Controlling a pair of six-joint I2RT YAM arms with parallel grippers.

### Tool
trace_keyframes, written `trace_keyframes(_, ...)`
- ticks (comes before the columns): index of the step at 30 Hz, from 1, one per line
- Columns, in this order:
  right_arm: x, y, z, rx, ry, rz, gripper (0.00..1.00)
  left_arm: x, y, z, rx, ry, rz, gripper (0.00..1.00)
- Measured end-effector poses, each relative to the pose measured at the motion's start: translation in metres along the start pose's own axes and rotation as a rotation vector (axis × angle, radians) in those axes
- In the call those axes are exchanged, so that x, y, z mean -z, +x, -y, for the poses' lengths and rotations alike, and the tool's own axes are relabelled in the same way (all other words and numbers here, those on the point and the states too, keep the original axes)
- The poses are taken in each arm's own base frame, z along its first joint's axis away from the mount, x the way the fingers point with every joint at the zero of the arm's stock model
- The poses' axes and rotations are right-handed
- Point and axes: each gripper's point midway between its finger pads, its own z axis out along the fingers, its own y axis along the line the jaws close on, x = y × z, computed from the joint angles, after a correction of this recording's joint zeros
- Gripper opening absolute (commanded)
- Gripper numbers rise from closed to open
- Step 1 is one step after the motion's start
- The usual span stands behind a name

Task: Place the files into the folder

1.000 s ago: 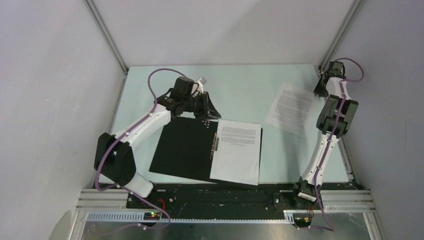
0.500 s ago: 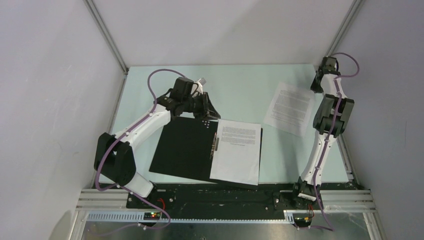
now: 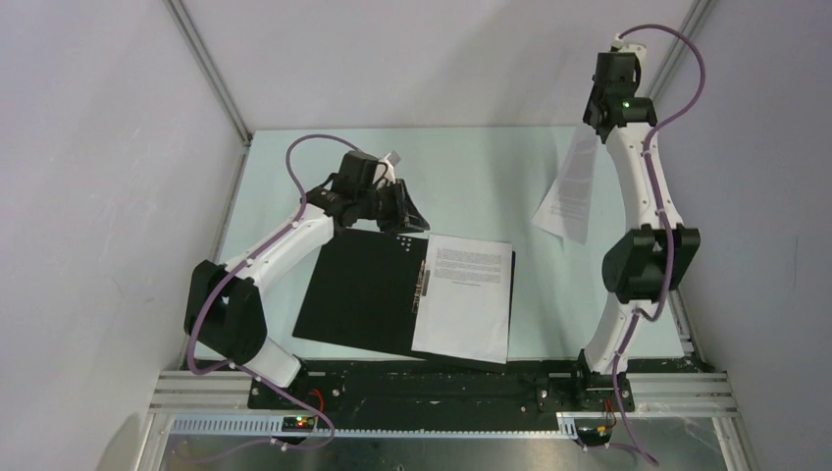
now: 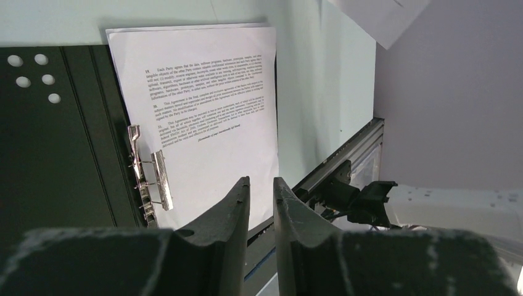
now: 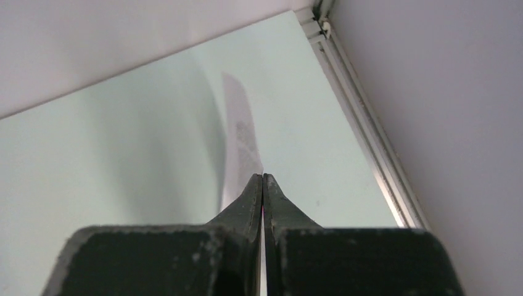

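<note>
The folder [image 3: 363, 289] lies open on the table, black inside up, its metal clip [image 4: 148, 179] along the spine. One of the files [image 3: 466, 294] lies flat on its right half, also seen in the left wrist view [image 4: 210, 105]. My left gripper [image 3: 406, 224] hovers at the folder's far edge, jaws a narrow gap apart [image 4: 261, 182] with nothing between them. My right gripper [image 3: 595, 120] is raised high at the back right, shut [image 5: 263, 177] on the top edge of a second sheet [image 3: 569, 191], which hangs curled below it [image 5: 239, 139].
The pale green table [image 3: 471, 162] is boxed in by grey walls with aluminium posts [image 3: 677, 59] at the back corners. A metal rail [image 3: 442, 397] carrying both arm bases runs along the near edge. The right arm's elbow [image 3: 650, 260] stands by the right wall.
My right gripper closed on the sheet at the back right and rose, lifting it off the table so that it hangs. The left arm, the folder and its sheet stayed put.
</note>
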Motion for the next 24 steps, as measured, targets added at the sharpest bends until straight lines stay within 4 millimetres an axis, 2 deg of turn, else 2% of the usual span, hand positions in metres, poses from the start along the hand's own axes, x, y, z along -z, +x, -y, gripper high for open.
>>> trace_keyframes(2,0.034,-0.012,-0.008,-0.009,-0.027,0.028,0.00,0.000,-0.002,-0.002,0.001,-0.012,0.010,0.27)
trace_keyframes(6,0.105,-0.024,-0.024,-0.022,-0.104,0.058,0.00,0.001,-0.004,-0.008,0.007,-0.041,0.038,0.27)
trace_keyframes(11,0.197,-0.023,-0.047,-0.063,-0.277,0.071,0.00,0.006,-0.001,-0.023,0.016,-0.096,0.074,0.28)
trace_keyframes(13,0.232,-0.022,-0.051,-0.090,-0.351,0.077,0.00,0.008,0.001,-0.029,0.023,-0.120,0.088,0.28)
trace_keyframes(19,0.312,-0.014,-0.053,-0.185,-0.554,0.058,0.00,0.011,0.007,-0.049,0.050,-0.193,0.123,0.28)
trace_keyframes(24,0.359,-0.003,-0.061,-0.242,-0.726,0.001,0.00,0.011,0.012,-0.067,0.063,-0.253,0.140,0.29)
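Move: My right hand already pinches the last sheet by one corner. The paper stack in the open folder lies about 33 cm back from that hand, 33 cm to its left and 27 cm below; the folder's rings are some 30 cm back and 42 cm left. From my slightly open, empty left hand the stack is roughly 11 cm back, 11 cm to the right and 18 cm down, and the rings about 8 cm back and 1 cm right, 17 cm down. Keeping the sheet's corner pinched, I sweep my right hand back about 25 cm, left and up nearly 20 cm each, towards the folder's stack, rolling its left side up and swinging it counter-clockwise, some 30 degrees each. Meanwhile my empty left hand moves about 5 cm left and sinks nearly as much over the folder, turning slightly counter-clockwise, fingers still slightly open. ##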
